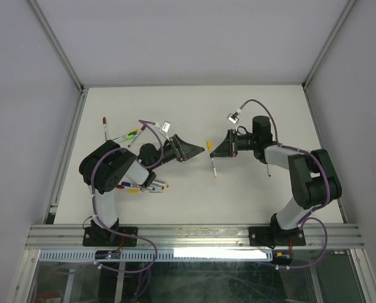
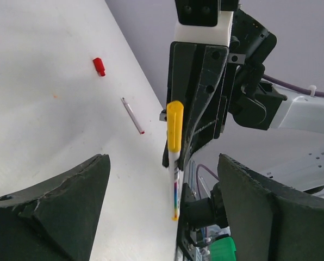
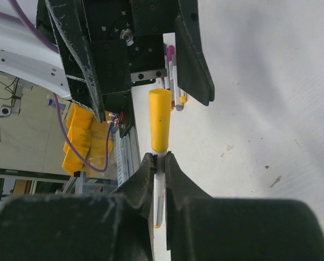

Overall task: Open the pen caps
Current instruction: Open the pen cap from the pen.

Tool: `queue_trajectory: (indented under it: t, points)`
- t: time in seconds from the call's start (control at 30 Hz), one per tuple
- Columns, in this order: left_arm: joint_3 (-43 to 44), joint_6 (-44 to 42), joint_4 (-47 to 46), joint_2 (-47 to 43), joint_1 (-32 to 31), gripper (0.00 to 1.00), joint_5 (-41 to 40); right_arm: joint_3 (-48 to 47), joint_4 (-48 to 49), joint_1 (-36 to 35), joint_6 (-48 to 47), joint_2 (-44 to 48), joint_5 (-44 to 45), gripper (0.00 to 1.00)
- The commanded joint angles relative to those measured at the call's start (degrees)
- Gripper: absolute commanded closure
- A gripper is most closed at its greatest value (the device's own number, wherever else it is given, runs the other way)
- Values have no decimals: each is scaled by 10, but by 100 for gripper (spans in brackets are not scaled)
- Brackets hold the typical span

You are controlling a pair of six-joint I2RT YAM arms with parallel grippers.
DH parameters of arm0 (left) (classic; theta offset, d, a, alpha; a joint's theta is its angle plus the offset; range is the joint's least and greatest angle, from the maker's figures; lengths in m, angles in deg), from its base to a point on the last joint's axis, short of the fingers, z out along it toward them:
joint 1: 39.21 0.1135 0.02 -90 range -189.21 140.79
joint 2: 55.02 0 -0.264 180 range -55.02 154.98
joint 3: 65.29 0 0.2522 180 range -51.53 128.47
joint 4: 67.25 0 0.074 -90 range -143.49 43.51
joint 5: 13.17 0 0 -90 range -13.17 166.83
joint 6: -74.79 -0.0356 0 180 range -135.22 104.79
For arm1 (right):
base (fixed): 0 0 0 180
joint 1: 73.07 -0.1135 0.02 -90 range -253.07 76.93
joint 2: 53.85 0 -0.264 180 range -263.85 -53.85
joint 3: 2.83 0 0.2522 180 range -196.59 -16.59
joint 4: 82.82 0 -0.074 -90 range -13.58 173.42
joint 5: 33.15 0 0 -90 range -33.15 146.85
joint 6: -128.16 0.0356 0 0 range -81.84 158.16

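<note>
A pen with a white barrel (image 3: 161, 187) and a yellow pen cap (image 3: 160, 119) hangs above the table. My right gripper (image 3: 160, 159) is shut on the barrel just below the cap; the cap is still on. In the top view the right gripper (image 1: 214, 151) holds this pen (image 1: 213, 165) at mid-table. My left gripper (image 1: 197, 151) faces it from the left, open, its fingers (image 2: 69, 206) spread wide, with the yellow cap (image 2: 174, 125) ahead of them and untouched. The left gripper's fingers (image 3: 193, 60) flank the cap's far end in the right wrist view.
Capped pens lie in a bunch (image 1: 130, 135) behind the left arm and another bunch (image 1: 147, 186) beside it; a red-capped pen (image 1: 104, 127) lies far left. A loose red cap (image 2: 99, 66) and an uncapped pen (image 2: 132, 115) rest on the white table (image 1: 194, 107).
</note>
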Motion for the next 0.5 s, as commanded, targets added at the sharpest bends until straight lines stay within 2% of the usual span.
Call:
queue_trajectory:
  t: [0.0,0.23,0.4,0.47]
  points:
    - [48,0,-134,13,-16,22,-10,-3,32,-5,-14,27,-36,100]
    - [89,-4,-110,32,-34,47,-8,-4,31,-11,-14,21,-35,100]
    - [99,-3,-106,40,-42,57,0,-6,28,-12,-14,18,-35,100]
    - [105,-4,-102,43,-46,66,3,-6,27,-12,-15,18,-35,100]
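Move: The yellow cap, on the upright-leaning pen in the right fingers, lies roughly 5 cm to the left hand's right, 1 cm ahead and 2 cm higher. From that hand the loose red cap is about 20 cm right, 8 cm ahead; the marker pile is some 21 cm left, 12 cm back, both some 13 cm lower. From the right hand, the yellow cap is about 3 cm above, 2 cm ahead and 1 cm left. The yellow cap is brought between the left fingers: the left hand slides about 4 cm to the right and rises some 2 cm towards it, slowing to a near stop while its fingers close from wide open to under half. They flank the cap, with a gap still showing. The right hand keeps its pinch on the pen just below the cap, easing back barely a centimetre. ##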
